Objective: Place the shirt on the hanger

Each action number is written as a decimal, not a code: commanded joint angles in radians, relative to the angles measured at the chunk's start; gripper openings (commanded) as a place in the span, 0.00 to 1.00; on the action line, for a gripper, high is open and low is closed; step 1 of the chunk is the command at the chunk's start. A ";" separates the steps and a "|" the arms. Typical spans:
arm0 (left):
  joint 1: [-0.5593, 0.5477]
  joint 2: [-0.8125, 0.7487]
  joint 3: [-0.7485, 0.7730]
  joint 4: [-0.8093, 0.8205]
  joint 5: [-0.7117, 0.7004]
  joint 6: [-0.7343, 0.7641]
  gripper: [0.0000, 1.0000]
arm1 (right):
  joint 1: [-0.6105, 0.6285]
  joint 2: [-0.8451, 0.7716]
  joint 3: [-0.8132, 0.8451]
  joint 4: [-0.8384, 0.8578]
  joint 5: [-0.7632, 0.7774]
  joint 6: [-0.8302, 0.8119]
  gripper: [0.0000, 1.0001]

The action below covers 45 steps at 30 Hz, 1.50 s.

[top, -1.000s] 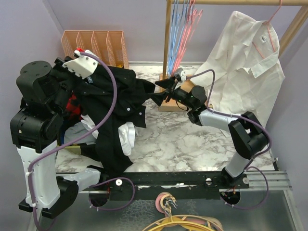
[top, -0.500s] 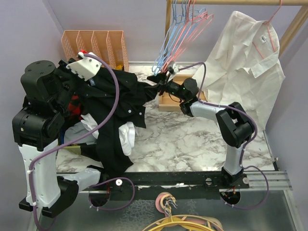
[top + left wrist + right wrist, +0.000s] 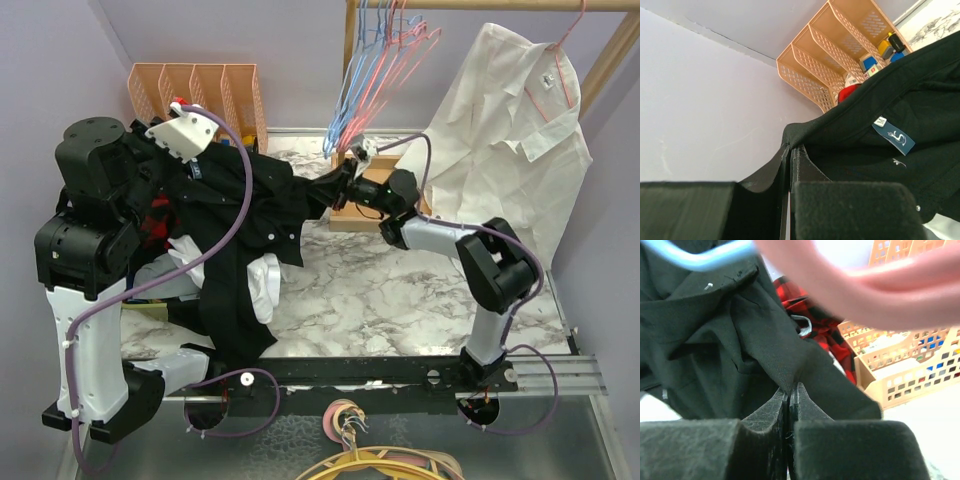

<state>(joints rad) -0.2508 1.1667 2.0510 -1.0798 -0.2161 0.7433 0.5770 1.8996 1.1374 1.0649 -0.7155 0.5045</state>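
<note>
The black shirt (image 3: pixel 250 220) hangs stretched between both arms over the left of the table. My left gripper (image 3: pixel 790 150) is shut on its collar edge, held high near a blue size label (image 3: pixel 892 137). My right gripper (image 3: pixel 333 187) is shut on a fold of the shirt's right side (image 3: pixel 790 387). The pink hanger (image 3: pixel 400 55) hangs tilted among blue hangers (image 3: pixel 350 95) on the rod just above my right gripper. In the right wrist view it is a blurred pink bar (image 3: pixel 880 285) close to the lens.
An orange mesh file rack (image 3: pixel 200 95) stands at the back left. A white shirt (image 3: pixel 510 130) hangs at the right. The wooden rack post (image 3: pixel 348 70) and its base (image 3: pixel 350 215) stand behind my right gripper. A red plaid garment (image 3: pixel 150 215) lies under the shirt.
My right gripper has gone from open to shut on the black shirt's fabric. The hangers on the rod have swung up to the left. The left arm has lowered slightly.
</note>
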 commanded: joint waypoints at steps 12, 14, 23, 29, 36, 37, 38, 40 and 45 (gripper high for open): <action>0.008 0.092 0.094 0.011 0.230 -0.163 0.00 | 0.035 -0.933 -0.181 -0.527 0.293 -0.332 0.01; 0.009 0.113 0.124 -0.003 0.294 -0.182 0.00 | 0.035 -0.982 -0.061 -0.697 0.355 -0.460 0.01; 0.003 0.213 0.287 -0.002 0.482 -0.262 0.00 | 0.035 -0.992 0.267 -0.980 0.540 -0.657 0.01; -0.006 0.239 0.135 0.080 0.588 -0.297 0.00 | 0.035 -1.072 0.029 -1.015 0.616 -0.549 0.01; -0.058 0.311 0.029 0.214 0.610 -0.367 0.00 | 0.035 -1.151 -0.165 -1.099 0.602 -0.401 0.01; -0.060 0.317 0.013 0.231 0.615 -0.381 0.00 | 0.034 -1.162 -0.207 -1.099 0.616 -0.387 0.01; -0.060 0.320 -0.011 0.253 0.615 -0.398 0.00 | 0.035 -1.171 -0.247 -1.102 0.648 -0.361 0.01; -0.061 0.319 -0.086 0.305 0.614 -0.431 0.00 | 0.034 -1.196 -0.341 -1.089 0.725 -0.292 0.01; -0.097 0.288 -0.358 0.475 0.574 -0.483 0.00 | 0.034 -1.250 -0.600 -0.952 0.837 -0.135 0.70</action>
<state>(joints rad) -0.3134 1.4960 1.8549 -0.7818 0.3634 0.3298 0.6132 0.6804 0.6846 0.0097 -0.0151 0.2073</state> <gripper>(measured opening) 0.019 0.301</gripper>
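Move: Both hands already pinch the black shirt. The clear tabletop where it is to be spread lies about 11 cm back, 24 cm right and 25 cm below the right hand. From that hand, the wooden tray is some 10 cm ahead, 18 cm right on the table; the hangers' lower ends are roughly 8 cm ahead, 5 cm right and slightly higher. For the left hand, that tabletop is level ahead, about 50 cm right and 50 cm down. Keeping the shirt's edge pinched, the right hand flings it up some 35 cm while sweeping back and to the right away from the hangers, then drops about 30 cm over the clear tabletop, turned clockwise, its fingers beginning to open around the cloth at the end. The left hand keeps its hold near the collar label and swings to the right with only a small rise, then forward and down, ending about 17 cm right, 12 cm farther out and 12 cm lower, turned clockwise and tipped down. ##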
